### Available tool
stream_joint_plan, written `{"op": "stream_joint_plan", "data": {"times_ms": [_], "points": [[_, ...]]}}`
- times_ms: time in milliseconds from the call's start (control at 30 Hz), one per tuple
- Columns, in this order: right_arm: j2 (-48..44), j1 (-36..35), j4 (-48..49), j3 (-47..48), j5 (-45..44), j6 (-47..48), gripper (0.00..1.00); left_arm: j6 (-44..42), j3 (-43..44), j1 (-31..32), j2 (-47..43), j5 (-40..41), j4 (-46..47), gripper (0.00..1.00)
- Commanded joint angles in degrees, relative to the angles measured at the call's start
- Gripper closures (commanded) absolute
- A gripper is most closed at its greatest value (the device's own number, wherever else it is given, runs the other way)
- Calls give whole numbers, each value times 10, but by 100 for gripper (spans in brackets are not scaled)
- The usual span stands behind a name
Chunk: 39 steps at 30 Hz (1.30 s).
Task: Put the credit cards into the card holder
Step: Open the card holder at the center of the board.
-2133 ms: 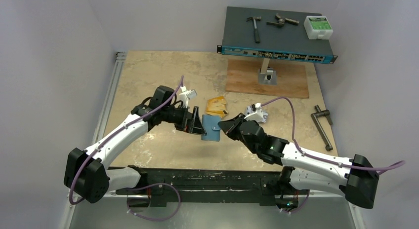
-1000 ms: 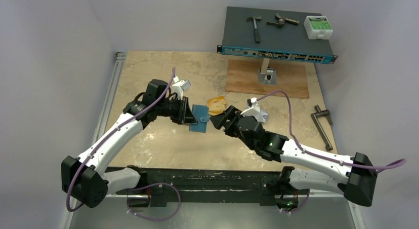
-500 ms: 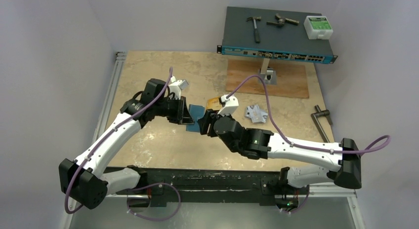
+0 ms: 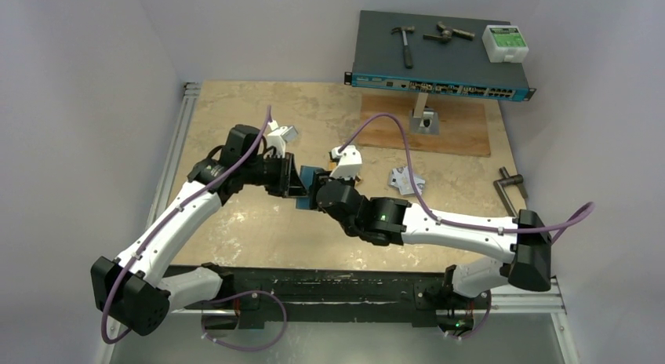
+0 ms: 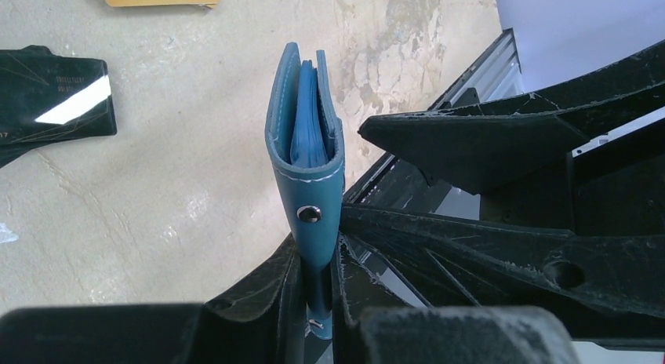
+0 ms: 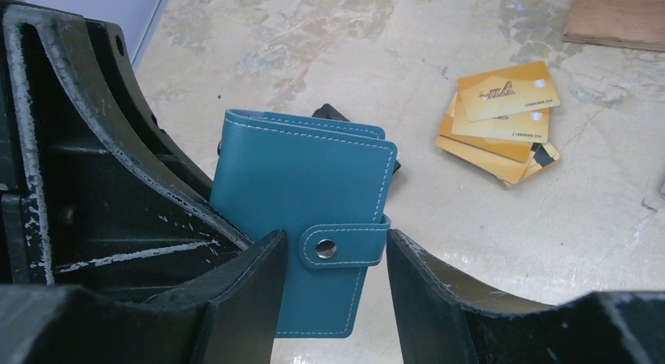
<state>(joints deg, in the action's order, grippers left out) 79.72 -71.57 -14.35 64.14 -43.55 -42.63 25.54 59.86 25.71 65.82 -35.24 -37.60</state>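
Note:
The teal card holder (image 4: 310, 178) hangs folded and on edge above the table, its snap tab fastened. My left gripper (image 5: 316, 246) is shut on its lower end (image 5: 306, 152). My right gripper (image 6: 333, 242) is open; its jaws stand either side of the holder (image 6: 302, 199) at the snap tab, close to it but with a small gap at the right. Orange-gold credit cards (image 6: 498, 121) lie fanned on the table behind. A black stack (image 5: 55, 97) lies left of the holder in the left wrist view. Silver-white cards (image 4: 406, 180) lie to the right.
At the back, a network switch (image 4: 439, 58) carrying a hammer and other tools stands on a post over a wooden board (image 4: 423, 125). A metal crank tool (image 4: 511, 199) lies at the right. A metal rail (image 4: 176, 160) runs along the table's left edge.
My right arm has swung left to the card holder and its jaws have widened around the snap tab. My left arm has drawn the holder slightly left, having closed its gripper on it.

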Motion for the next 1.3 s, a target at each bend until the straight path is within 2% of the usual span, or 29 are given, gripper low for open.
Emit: {"op": "stream_joint_plan", "data": {"times_ms": [0, 267, 600, 833, 967, 1033, 1267], "points": [[17, -3, -22, 41, -19, -8, 50, 12, 6, -1, -21, -34, 28, 100], [69, -11, -60, 65, -52, -25, 56, 23, 7, -1, -18, -53, 36, 100], [126, -12, -147, 116, -113, -64, 75, 28, 7, -1, -20, -71, 40, 100], [140, -13, -182, 113, -126, -93, 75, 28, 9, -1, -20, -68, 41, 100], [145, -18, -174, 111, -115, -93, 65, 28, 9, -1, -20, -67, 41, 100], [151, -20, -171, 111, -111, -96, 65, 28, 10, -1, -21, -67, 41, 100], [167, -20, -184, 115, -105, -121, 91, 27, 13, -1, -23, -66, 38, 100]]}}
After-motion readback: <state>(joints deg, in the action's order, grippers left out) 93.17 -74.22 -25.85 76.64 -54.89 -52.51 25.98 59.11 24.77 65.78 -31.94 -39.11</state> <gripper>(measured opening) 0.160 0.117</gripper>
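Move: The holder's snap strap is right at my open right fingertips, about 2 cm ahead, 1 cm left and 1 cm below. My left hand, already pinching the holder, has the strap some 3 cm to its right, 2 cm ahead and 1 cm below. On the board roughly 20 cm under my right hand, the black cards lie about 6 cm ahead and 7 cm left, the yellow cards about 10 cm ahead and 6 cm right. I ease my right hand about 3 cm left and down, slightly forward, onto the strap, turning it some 10 degrees clockwise. Its fingers narrow from half open, loosen briefly, then come nearly shut on the strap's end by the snap. My left hand keeps its pinch on the holder's spine side, giving way a centimetre or so down and left. ##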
